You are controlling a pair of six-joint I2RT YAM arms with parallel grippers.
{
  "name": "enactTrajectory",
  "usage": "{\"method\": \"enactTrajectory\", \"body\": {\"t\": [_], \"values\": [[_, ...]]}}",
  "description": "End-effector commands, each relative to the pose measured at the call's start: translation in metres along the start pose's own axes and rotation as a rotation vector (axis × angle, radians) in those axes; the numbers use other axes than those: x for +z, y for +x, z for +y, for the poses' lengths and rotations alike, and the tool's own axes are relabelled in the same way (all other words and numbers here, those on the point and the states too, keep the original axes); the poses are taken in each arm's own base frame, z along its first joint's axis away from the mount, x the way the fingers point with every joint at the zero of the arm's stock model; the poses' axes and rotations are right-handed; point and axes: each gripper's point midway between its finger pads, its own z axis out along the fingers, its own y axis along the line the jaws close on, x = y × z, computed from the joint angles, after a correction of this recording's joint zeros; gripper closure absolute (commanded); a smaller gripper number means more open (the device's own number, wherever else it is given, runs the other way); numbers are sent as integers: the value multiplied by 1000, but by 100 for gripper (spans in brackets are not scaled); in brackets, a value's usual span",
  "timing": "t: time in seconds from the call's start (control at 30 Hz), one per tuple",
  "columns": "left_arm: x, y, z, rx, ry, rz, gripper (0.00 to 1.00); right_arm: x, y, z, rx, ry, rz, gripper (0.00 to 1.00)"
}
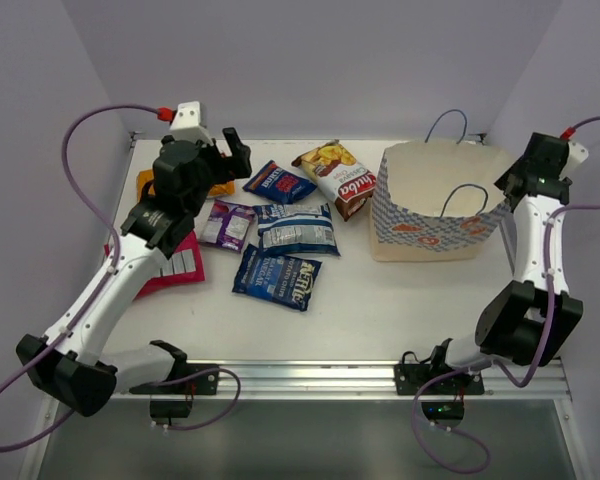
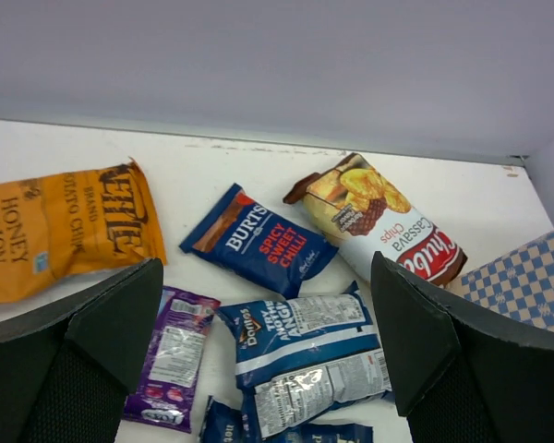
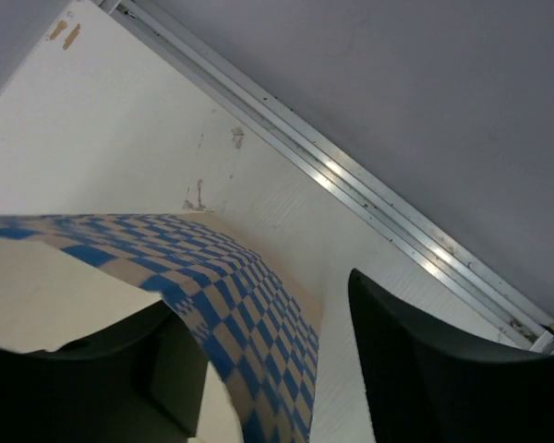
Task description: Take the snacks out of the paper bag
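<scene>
The snacks lie on the table left of the paper bag [image 1: 435, 215]: an orange packet [image 2: 55, 231], a dark blue Burts packet [image 2: 258, 242], a brown-and-white cassava chip bag [image 2: 379, 220], a pale blue-white packet [image 2: 305, 355], a small purple packet [image 2: 171, 355], a dark blue packet [image 1: 276, 277] and a magenta packet [image 1: 175, 262]. My left gripper [image 2: 268, 341] hovers open above them, holding nothing. My right gripper [image 3: 263, 305] is at the bag's right rim, its jaws apart. The checkered bag wall [image 3: 120, 235] passes between them, with one finger inside the bag.
The bag stands upright at the back right, and its dark loop handles [image 1: 467, 197] stick up. The enclosure's walls are close behind it and to its right. A metal rail [image 1: 310, 375] runs along the near table edge.
</scene>
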Motion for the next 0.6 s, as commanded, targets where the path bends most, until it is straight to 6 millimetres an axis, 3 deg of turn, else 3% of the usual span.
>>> {"method": "enactTrajectory", "body": {"t": [0.0, 0.03, 0.13, 0.27, 0.3, 0.37, 0.4, 0.5, 0.53, 0.57], "values": [[-16, 1, 26, 109, -102, 40, 0, -31, -36, 10, 58, -61, -78, 35], [-25, -10, 30, 113, -123, 15, 0, -44, -45, 11, 63, -80, -103, 21], [-41, -29, 37, 140, -154, -24, 0, -71, -61, 8, 68, -108, -150, 1], [-65, -55, 45, 165, -194, -59, 0, -123, -86, -2, 62, -156, -254, 1], [-76, -70, 46, 164, -203, -95, 0, -146, -94, -7, 57, -182, -303, 1], [-88, -81, 49, 164, -213, -117, 0, -175, -104, -12, 59, -216, -368, 1], [-102, -97, 50, 151, -220, -160, 0, -203, -112, -19, 64, -247, -439, 1], [-132, -124, 55, 127, -231, -240, 0, -253, -124, -21, 66, -357, -571, 1], [-140, -130, 56, 122, -232, -262, 0, -279, -121, -24, 64, -415, -623, 1], [-149, -138, 57, 116, -231, -287, 0, -291, -121, -26, 62, -437, -651, 1]]}}
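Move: The open-topped paper bag stands with its middle about 14 cm left of the right hand, level with it fore and aft and 11 cm lower, its right rim between the half-open fingers; the red-and-white pack lies some 34 cm left and 9 cm ahead, 21 cm down. From the empty left hand the bag is roughly 40 cm right, level, 23 cm lower; the purple pack is 5 cm left, level, the red pack 18 left, 9 back, both 34 down. Spread the right fingers fully to free the paper bag's right rim, rise straight up off it, then pull back too with a little left, ever faster, about 23 cm up in all, tipping the fingers up some 30 degrees. Meanwhile carry the wide-open, empty left gripper left and back, then climbing away above the snack packs, turning slightly counter-clockwise. ##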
